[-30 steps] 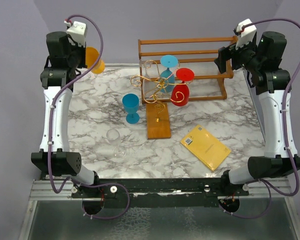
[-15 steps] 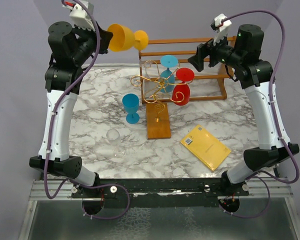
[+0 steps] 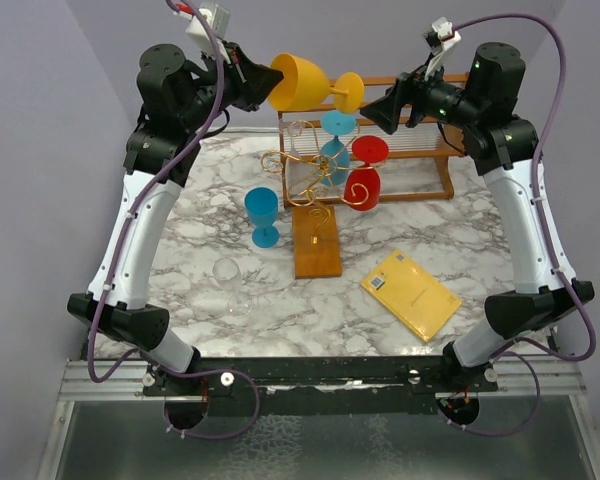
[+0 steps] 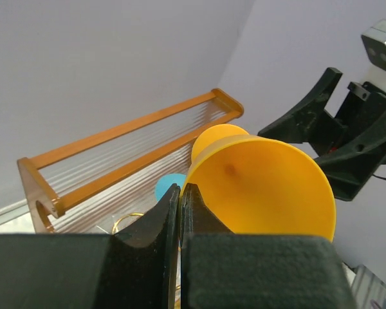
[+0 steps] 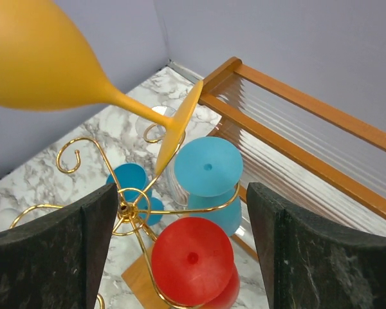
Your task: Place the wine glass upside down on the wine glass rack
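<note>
The wine glass (image 3: 302, 82) is opaque yellow and lies on its side in the air above the wine glass rack (image 3: 305, 170), its foot pointing right. My left gripper (image 3: 265, 80) is shut on its rim (image 4: 188, 187), with the bowl (image 4: 264, 187) right of centre in the left wrist view. My right gripper (image 3: 372, 108) stands open just right of the foot (image 5: 180, 125), not touching it. In the right wrist view the gold wire arms (image 5: 132, 206) lie below my right gripper (image 5: 183, 193). A blue glass (image 5: 206, 166) and a red glass (image 5: 192, 257) hang on them upside down.
The bigger wooden slatted shelf (image 3: 400, 135) stands behind the rack. An upright blue glass (image 3: 263, 215) and a clear glass (image 3: 232, 285) stand on the marble table, left of the rack's wooden base (image 3: 316, 250). A yellow booklet (image 3: 411, 293) lies at the front right.
My left arm has swung the yellow glass up and to the right, over the rack. My right gripper has moved left toward the glass's foot, its jaws a little narrower.
</note>
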Robot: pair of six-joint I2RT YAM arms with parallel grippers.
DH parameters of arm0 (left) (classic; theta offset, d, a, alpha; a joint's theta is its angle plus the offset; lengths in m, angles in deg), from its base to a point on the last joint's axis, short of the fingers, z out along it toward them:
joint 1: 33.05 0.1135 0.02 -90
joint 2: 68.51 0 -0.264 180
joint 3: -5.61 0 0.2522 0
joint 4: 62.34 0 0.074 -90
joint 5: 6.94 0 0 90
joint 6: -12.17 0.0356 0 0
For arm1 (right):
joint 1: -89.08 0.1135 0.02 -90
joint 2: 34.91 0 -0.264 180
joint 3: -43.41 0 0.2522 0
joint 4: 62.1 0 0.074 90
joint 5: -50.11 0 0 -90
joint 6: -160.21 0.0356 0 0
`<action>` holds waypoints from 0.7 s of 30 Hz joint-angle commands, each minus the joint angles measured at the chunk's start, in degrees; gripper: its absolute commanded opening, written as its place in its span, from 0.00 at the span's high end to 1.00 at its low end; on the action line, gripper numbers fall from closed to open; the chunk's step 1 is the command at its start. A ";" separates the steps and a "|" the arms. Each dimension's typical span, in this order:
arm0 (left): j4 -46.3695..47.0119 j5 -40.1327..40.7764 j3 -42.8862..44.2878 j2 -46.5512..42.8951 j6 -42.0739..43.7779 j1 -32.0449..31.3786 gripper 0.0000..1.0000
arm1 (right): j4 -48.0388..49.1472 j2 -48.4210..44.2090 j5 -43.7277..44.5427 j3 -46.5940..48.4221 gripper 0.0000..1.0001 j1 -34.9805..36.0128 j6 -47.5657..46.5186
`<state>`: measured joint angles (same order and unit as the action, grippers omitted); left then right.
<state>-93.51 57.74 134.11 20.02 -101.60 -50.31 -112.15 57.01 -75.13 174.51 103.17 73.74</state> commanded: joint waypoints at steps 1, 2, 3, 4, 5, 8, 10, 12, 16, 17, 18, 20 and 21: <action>3.36 -3.53 1.98 0.61 -3.87 -0.65 1.00 | 5.97 -0.94 0.11 -2.62 0.22 0.40 6.37; 3.39 -3.82 2.09 0.65 -4.10 -0.79 1.00 | 6.06 -0.97 0.62 -2.78 0.24 0.39 6.80; 3.45 -4.04 2.04 0.64 -4.28 -0.90 1.00 | 6.10 -1.00 0.65 -2.93 0.25 0.41 7.32; 3.41 -4.11 2.00 0.64 -4.27 -1.00 1.00 | 6.25 -0.96 0.59 -3.17 0.27 0.40 7.79; 3.50 -4.23 2.03 0.61 -4.34 -1.11 1.00 | 6.50 -0.95 0.19 -3.43 0.29 0.41 8.28; 3.45 -4.55 1.98 0.66 -4.02 -1.47 1.00 | 7.01 -0.52 -1.07 -3.69 0.35 0.40 10.03; 3.64 -4.88 1.87 0.68 -3.71 -1.70 1.00 | 7.23 -0.14 -1.46 -3.62 0.40 0.41 10.87; 3.83 -5.13 1.79 0.68 -3.37 -1.96 1.00 | 7.50 0.20 -2.63 -3.53 0.44 0.40 11.71; 4.05 -5.34 1.71 0.68 -3.04 -2.38 1.00 | 7.64 0.82 -3.64 -3.35 0.55 0.41 13.22; 4.13 -5.45 1.72 0.72 -3.00 -2.45 1.00 | 7.60 0.91 -3.56 -3.35 0.58 0.41 13.35; 4.21 -5.44 1.76 0.75 -2.96 -2.55 1.00 | 7.60 0.95 -3.52 -3.34 0.61 0.39 13.49; 4.23 -5.51 1.74 0.84 -2.70 -2.72 1.00 | 7.52 1.06 -3.39 -3.34 0.68 0.41 13.81; 4.17 -5.53 1.74 0.89 -2.60 -2.82 1.00 | 7.63 1.00 -3.24 -3.38 0.72 0.41 13.86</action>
<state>-91.94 53.87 134.11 21.07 -104.47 -52.58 -106.21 57.42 -77.03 170.97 103.28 85.91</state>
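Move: The right hand is aimed at the foot of the yellow wine glass, about 5 cm to its left, 3 cm ahead and a couple above. From it, the red glass's foot sits roughly 3 cm ahead, 2 left and 11 below, the blue glass's foot some 10 ahead, 8 left and 10 below, and the gold rack's hub about 12 left, 1 ahead and 14 below. From the left hand, still pinching the yellow bowl's rim, the right gripper is some 21 cm right, level ahead and about 6 lower. The left hand, fingers kept shut on the rim, carries the yellow glass foot-first about 3 cm to the right and 1 cm back, turning slightly clockwise, so that the foot comes in towards the right gripper over the rack. The right hand eases only some 1.5 cm left to meet it, its left side rising and fingers tipping down for about 10 degrees of turn in all, while the fingers close from wide open to about a third open around the edge of the foot; whether they already grip it can't be seen. ##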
